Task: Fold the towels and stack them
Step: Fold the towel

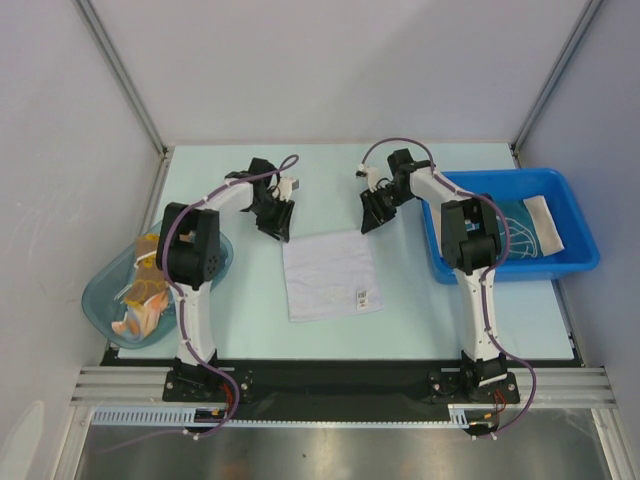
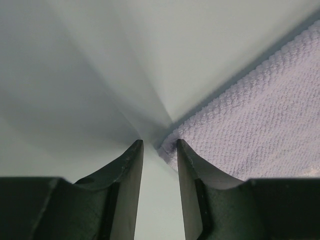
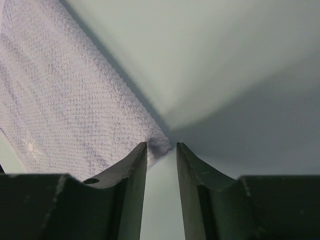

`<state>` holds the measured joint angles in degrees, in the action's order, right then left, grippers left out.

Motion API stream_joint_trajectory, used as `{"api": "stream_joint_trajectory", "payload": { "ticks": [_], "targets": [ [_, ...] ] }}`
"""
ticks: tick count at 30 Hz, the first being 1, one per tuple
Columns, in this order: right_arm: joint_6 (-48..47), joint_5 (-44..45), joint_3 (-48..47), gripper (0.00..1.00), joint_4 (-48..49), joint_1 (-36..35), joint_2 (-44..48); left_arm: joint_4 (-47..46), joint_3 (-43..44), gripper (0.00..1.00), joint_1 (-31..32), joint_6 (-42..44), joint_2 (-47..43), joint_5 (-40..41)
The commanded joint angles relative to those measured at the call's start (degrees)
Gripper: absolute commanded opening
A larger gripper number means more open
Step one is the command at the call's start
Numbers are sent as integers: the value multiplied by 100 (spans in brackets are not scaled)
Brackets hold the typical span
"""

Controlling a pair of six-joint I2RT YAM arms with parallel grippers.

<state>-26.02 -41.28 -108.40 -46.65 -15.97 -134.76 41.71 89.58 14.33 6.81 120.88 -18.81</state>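
Note:
A white towel [image 1: 330, 275] lies spread flat in the middle of the pale table, a small label near its front right corner. My left gripper [image 1: 275, 230] is down at its far left corner, and my right gripper [image 1: 368, 222] is at its far right corner. In the left wrist view the towel [image 2: 260, 120] ends in a corner lying in the gap of the open left gripper [image 2: 159, 144], close to the right finger. The right wrist view shows the towel [image 3: 65, 100] with its corner inside the open right gripper [image 3: 161, 145], against the left finger. Neither corner is pinched.
A translucent teal tub [image 1: 100, 310] at the left edge holds crumpled orange [image 1: 140, 312] and brown [image 1: 148, 250] towels. A blue bin [image 1: 580, 255] at the right holds a teal-blue towel [image 1: 515, 238] and a pale folded cloth [image 1: 545, 225]. Grey walls enclose the table.

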Motion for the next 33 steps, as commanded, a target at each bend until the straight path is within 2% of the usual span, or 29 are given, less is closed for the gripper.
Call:
{"api": "stream_joint_trajectory", "payload": {
  "ticks": [1,6,7,9,10,11,12,18,22,26,33],
  "targets": [
    [-96,-161,-225,32,-46,-3,-103,30,174,38,-9,233,111,-290],
    [-87,-275,-234,22,16,6,-112,82,209,28,-9,303,208,-325],
    [-113,-302,-226,17,16,6,-95,109,200,26,-9,321,199,-325],
    [-53,-320,-147,12,121,50,-51,118,218,15,-18,339,199,-360],
    [-17,-320,-129,6,182,67,-24,118,226,10,-18,339,182,-369],
    [9,-320,-120,3,218,85,-15,118,235,0,-18,339,182,-378],
    [27,-337,-120,0,227,120,28,118,261,0,-26,330,182,-456],
    [229,-302,73,0,604,225,432,284,770,0,-97,207,129,-554],
    [299,-197,555,0,1200,234,844,460,1079,0,-88,154,-2,-484],
    [396,-170,1029,0,1650,234,1267,452,956,0,-71,110,-432,-458],
    [563,32,1996,0,2142,234,2110,232,237,1,-53,49,-1022,-71]
  ]
}}
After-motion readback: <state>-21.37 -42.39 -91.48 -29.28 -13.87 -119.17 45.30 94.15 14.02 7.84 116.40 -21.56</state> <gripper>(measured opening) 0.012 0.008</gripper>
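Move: The towel's far left corner lies right between the left hand's parted fingertips, and its far right corner between the right hand's, each at most 1 cm below the hand point. The white label near the towel's front right corner is about 17 cm right and 16 cm back of the left hand. From the right hand, the blue box's middle is roughly 33 cm right and 2 cm ahead; from the left hand, the teal basket's middle is some 28 cm left and 14 cm back. Upward together, after both hands first stay low and shut their fingers from a little under half open, each pinching one far corner of the towel. The lift is about 5 cm, with a short forward reach of some 2 cm early on that partly draws back by the end; the right fingertips tilt forward roughly 10 degrees. ##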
